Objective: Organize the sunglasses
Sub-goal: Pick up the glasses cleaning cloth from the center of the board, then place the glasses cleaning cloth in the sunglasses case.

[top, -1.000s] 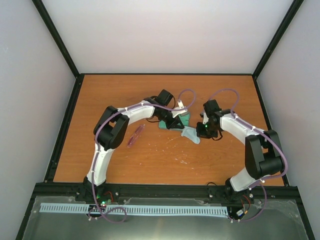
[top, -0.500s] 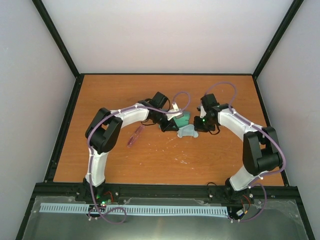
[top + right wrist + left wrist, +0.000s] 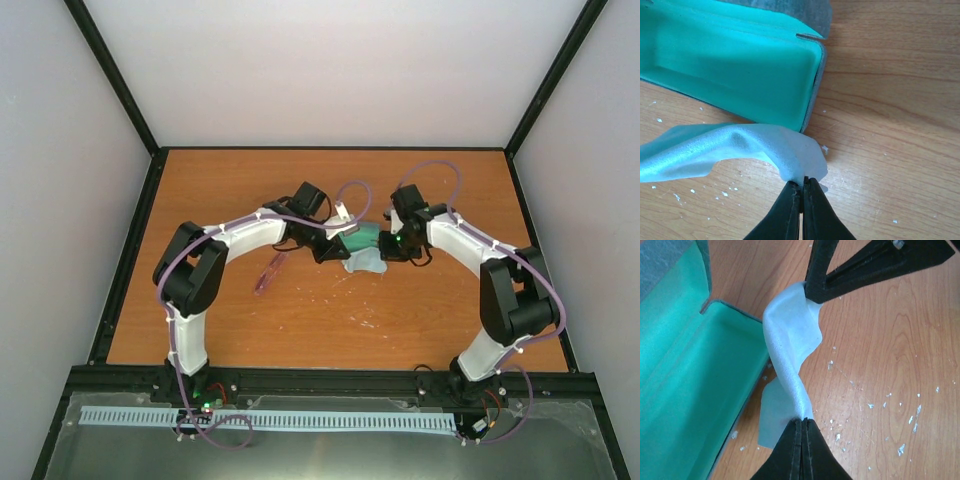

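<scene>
The sunglasses (image 3: 272, 270), a slim reddish-pink folded pair, lie on the wooden table left of centre, apart from both grippers. The grey-blue case (image 3: 363, 236) lies open, its teal lining (image 3: 690, 380) (image 3: 740, 65) facing up. A pale blue cloth (image 3: 366, 263) (image 3: 790, 340) (image 3: 740, 145) hangs stretched and twisted between the two grippers, just in front of the case. My left gripper (image 3: 339, 253) (image 3: 802, 419) is shut on one end of it. My right gripper (image 3: 389, 249) (image 3: 801, 184) is shut on the other end, and its black fingers (image 3: 817, 282) show in the left wrist view.
White flecks are scattered on the table (image 3: 340, 310) in front of the case. A black frame (image 3: 130, 250) and pale walls enclose the table.
Both arms have moved a little to the left, carrying the cloth along the case's front edge. The sunglasses have not moved.
</scene>
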Action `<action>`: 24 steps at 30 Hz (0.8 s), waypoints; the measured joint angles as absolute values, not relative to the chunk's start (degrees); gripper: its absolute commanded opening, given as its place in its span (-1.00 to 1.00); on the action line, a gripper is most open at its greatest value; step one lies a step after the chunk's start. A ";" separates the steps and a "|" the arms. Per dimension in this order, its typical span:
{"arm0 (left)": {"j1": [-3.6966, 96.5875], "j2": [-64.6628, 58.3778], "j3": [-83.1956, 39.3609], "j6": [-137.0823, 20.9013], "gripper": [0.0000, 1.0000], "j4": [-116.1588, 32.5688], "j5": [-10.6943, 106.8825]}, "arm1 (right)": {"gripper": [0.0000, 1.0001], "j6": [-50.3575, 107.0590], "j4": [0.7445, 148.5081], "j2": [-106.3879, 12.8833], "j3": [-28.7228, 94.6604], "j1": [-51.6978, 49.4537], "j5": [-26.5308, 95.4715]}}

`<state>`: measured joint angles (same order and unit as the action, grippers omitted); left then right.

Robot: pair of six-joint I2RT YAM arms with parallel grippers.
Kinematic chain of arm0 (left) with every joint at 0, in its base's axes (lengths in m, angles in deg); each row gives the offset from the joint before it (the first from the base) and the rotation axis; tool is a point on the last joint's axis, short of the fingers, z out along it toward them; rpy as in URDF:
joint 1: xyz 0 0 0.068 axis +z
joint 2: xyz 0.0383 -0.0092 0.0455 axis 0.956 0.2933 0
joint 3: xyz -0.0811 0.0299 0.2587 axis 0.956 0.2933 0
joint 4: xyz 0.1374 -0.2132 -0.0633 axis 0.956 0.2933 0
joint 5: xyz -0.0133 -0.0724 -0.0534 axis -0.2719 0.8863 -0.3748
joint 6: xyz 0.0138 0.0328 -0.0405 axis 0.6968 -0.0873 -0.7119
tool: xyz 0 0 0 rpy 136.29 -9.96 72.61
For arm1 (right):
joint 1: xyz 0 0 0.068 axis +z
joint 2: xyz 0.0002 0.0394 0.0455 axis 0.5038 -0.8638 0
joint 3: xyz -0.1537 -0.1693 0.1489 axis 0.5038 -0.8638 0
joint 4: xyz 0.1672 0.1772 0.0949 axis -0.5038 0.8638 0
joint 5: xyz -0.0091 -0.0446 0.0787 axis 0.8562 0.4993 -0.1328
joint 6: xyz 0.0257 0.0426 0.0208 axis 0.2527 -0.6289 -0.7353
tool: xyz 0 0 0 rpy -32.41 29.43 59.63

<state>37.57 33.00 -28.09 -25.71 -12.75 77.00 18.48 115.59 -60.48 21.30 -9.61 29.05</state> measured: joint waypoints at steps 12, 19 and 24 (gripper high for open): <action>39.89 32.28 -25.80 -24.91 -0.99 -12.71 75.54 | -0.94 18.67 115.61 -64.04 24.56 -8.77 29.05; 43.32 32.28 -26.15 -23.72 -0.98 -12.51 75.36 | -0.94 18.67 115.66 -67.49 28.60 -8.21 28.96; 44.78 32.56 -27.48 -23.22 -0.98 -12.25 76.02 | -0.94 18.85 115.77 -70.03 31.66 -8.03 28.55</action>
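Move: The cloth already hangs between both closed grippers. The open glasses case, where it is headed, has its middle about 6 cm ahead of the left hand, 1 cm to its right and 7 cm below; from the right hand it is some 6 cm ahead, 8 cm left and 5 cm below. The sunglasses lie on the board about 19 cm left of the left hand and level with it, 8 cm lower. Keep both grippers shut on the cloth and carry it forward and leftward in over the open case. Draw the left gripper left first, then forward as well, about 4 cm each way; send the right one about 4 cm forward and 3 cm left, so the two spread slightly and pull the cloth straighter. Stay nearly level. ##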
